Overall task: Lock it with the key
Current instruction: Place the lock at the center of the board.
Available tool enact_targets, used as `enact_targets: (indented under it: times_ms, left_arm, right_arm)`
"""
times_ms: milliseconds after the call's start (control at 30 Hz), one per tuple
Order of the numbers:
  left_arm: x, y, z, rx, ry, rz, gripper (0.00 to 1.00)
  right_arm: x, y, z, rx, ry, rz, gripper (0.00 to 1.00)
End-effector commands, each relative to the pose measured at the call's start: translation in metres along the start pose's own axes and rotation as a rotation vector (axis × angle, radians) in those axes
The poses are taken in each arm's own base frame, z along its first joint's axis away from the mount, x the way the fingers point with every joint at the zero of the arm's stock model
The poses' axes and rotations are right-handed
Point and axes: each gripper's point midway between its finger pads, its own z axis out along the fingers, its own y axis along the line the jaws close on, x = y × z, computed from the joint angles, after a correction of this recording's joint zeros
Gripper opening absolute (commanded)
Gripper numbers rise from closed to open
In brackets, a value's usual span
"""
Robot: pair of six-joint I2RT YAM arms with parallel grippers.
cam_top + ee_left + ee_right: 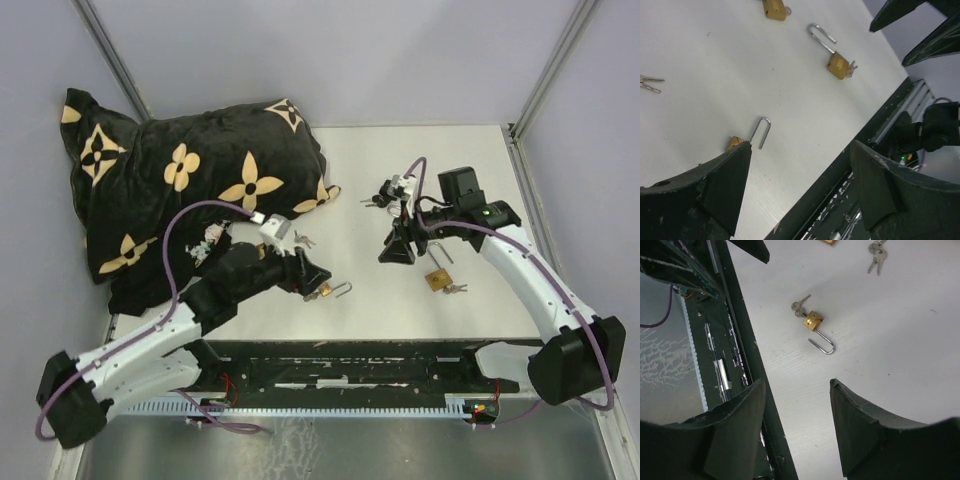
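Observation:
Four brass padlocks show on the white table. The nearest padlock (325, 290) (813, 321) lies with its shackle (762, 131) swung open and a key (800, 305) in its body. My left gripper (312, 277) (800, 145) stands open well over it, and its left finger hides most of the lock's body (735, 142). A second padlock (438, 278) (839, 65), also open with keys in it, lies to the right. My right gripper (397, 250) (796, 381) hangs open and empty between the two locks, above the table.
A loose key bunch (305, 240) (876, 255) lies behind the left gripper. A third padlock (775, 9) sits farther back. The black flowered pillow (190, 190) fills the back left. The black base rail (350, 365) runs along the near edge.

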Motion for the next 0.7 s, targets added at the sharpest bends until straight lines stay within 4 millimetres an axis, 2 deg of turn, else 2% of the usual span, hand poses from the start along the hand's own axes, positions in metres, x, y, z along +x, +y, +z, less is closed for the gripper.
enact_targets:
  times_ms: [0, 167, 267, 367, 533, 667]
  left_arm:
    - [0.016, 0.023, 0.013, -0.242, 0.142, 0.246, 0.85]
    - [0.038, 0.025, 0.034, -0.242, 0.287, 0.396, 0.85]
    - [0.057, 0.032, 0.043, -0.200, 0.395, 0.510, 0.86]
    - [0.064, 0.044, 0.050, -0.208, 0.477, 0.608, 0.88]
    - [0.076, 0.041, 0.070, -0.124, 0.569, 0.629, 0.88]
    - [0.083, 0.049, 0.081, -0.107, 0.615, 0.635, 0.88]
  right_arm:
    - [-0.018, -0.007, -0.028, 0.048, -0.137, -0.074, 0.62]
    - [-0.010, -0.025, -0.039, 0.098, -0.181, -0.004, 0.61]
    - [-0.008, -0.033, -0.039, 0.101, -0.160, 0.041, 0.61]
    - [-0.005, -0.037, -0.037, 0.099, -0.140, 0.072, 0.61]
    - [-0.002, -0.039, -0.036, 0.102, -0.131, 0.086, 0.61]
    - [-0.002, -0.039, -0.037, 0.108, -0.131, 0.083, 0.61]
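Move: The small padlock, shackle open, lies below the left hand, about 2 cm ahead, 4 cm right and roughly 15 cm down. Its keys are about 4 cm left and 1 cm back of it. The big padlock sits some 10 cm ahead and 10 to the left of that hand; the big lock's keys are about 12 ahead, 2 left. From the right hand the small padlock is roughly 14 cm left, 3 back and 18 below. Over the small padlock comes the left hand, empty and wide open: it first slides a little right, then sinks about 12 cm, its fingertips swinging down some 45 degrees with a slight clockwise turn, until the fingers straddle the padlock from just above. The right hand, also empty and open, shifts about 5 cm right and forward, away from that padlock, then stays. ##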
